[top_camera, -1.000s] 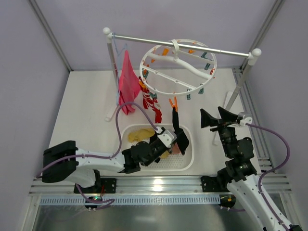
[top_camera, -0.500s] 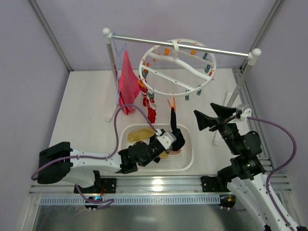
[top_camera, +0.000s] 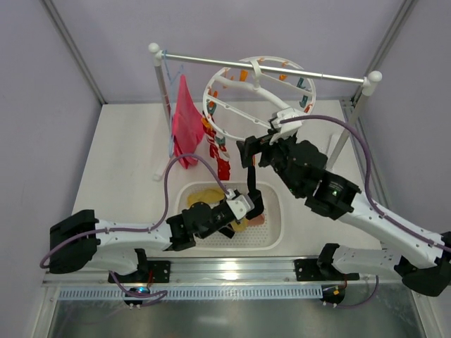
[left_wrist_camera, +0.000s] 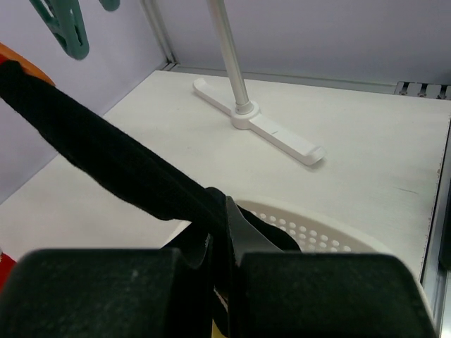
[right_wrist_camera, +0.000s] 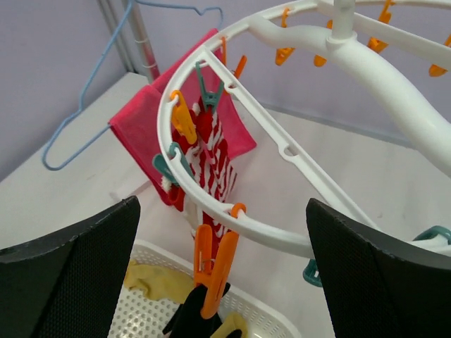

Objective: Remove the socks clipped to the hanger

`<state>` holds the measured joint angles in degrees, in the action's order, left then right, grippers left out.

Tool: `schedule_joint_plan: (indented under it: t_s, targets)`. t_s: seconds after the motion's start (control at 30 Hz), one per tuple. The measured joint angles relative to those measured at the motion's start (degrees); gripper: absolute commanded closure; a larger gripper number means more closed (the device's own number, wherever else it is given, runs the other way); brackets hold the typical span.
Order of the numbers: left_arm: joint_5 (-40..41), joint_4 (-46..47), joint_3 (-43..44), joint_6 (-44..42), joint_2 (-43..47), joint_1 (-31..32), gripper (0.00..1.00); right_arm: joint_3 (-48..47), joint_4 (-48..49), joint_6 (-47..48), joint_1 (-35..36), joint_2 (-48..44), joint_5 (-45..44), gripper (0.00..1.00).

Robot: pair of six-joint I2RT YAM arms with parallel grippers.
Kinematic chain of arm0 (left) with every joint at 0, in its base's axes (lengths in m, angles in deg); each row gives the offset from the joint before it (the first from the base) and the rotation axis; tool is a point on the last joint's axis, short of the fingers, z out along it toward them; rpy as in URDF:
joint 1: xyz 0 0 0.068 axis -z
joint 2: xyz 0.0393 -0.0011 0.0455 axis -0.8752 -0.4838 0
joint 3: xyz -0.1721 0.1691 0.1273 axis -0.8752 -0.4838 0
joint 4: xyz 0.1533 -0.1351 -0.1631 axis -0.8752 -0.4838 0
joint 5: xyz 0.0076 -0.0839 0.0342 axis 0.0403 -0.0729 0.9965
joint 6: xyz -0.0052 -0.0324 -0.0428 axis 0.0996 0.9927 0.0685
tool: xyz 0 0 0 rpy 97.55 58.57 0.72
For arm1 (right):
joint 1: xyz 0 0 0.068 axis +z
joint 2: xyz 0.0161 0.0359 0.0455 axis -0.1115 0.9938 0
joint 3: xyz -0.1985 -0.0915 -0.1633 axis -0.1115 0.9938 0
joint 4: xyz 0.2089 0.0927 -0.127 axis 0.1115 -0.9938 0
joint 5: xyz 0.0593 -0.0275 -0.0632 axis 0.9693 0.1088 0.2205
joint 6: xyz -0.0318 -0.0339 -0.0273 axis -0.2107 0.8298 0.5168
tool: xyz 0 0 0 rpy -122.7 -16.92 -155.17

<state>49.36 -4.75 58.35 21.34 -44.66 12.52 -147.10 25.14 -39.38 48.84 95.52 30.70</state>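
Note:
The white ring hanger [top_camera: 262, 125] hangs from the rack rail. From its front orange clip [right_wrist_camera: 215, 271] a black sock [top_camera: 251, 177] stretches down, taut. My left gripper [top_camera: 254, 205] is shut on that sock's lower end, just above the basket; in the left wrist view the black sock [left_wrist_camera: 120, 169] runs up and left out of the closed left gripper [left_wrist_camera: 220, 236]. My right gripper [right_wrist_camera: 222, 271] is open, its fingers wide on either side of the orange clip and not touching it. A red-and-white striped sock [right_wrist_camera: 215, 158] stays clipped further left on the hanger ring [right_wrist_camera: 265, 231].
A white perforated basket [top_camera: 279, 232] holds a yellow sock [top_camera: 206, 196]. A magenta cloth [top_camera: 184, 123] and a blue wire hanger [right_wrist_camera: 74, 123] hang at the left of the rack rail [top_camera: 211, 59]. The rack foot [left_wrist_camera: 261, 123] lies beyond the basket.
My right arm has swung in from the right side to the hanger's front clip, jaws still open. The left gripper has held the black sock almost in place.

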Motion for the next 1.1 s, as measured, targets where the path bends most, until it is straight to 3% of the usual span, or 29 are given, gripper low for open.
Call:
schedule_joint_plan:
  t_s: [0.17,0.5,1.1]
  targets:
    - [-2.23,-1.36,-0.31,0.11,2.36,-0.79,1.00,-5.07,-5.81,1.75,5.33,6.36,-11.32,0.00]
    - [-3.45,-2.58,-0.37,0.17,0.68,-1.99,1.00,-5.62,-10.45,2.12,15.91,7.65,-31.06,0.00]
    - [-5.51,-2.38,-0.33,0.44,-1.25,-2.14,1.00,-4.55,-10.97,1.68,15.37,13.27,-34.49,0.03]
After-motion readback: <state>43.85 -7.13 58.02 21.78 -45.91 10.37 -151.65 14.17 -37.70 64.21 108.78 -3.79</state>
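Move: The orange clip holding the black sock hangs about 4 cm below the right hand, neither plainly ahead nor to one side. The red-striped sock hangs some 10 cm left, 4 cm ahead and 7 cm below that hand; the nearest teal clip on the ring is 6 cm right, 4 cm ahead and 3 cm below. From the left hand, already pinching the black sock, the orange clip is about 8 cm ahead and 10 cm above, hardly sideways. Open right hand sinks about 6 cm to the clip, turning 20 degrees clockwise; left lowers the pinched sock. ##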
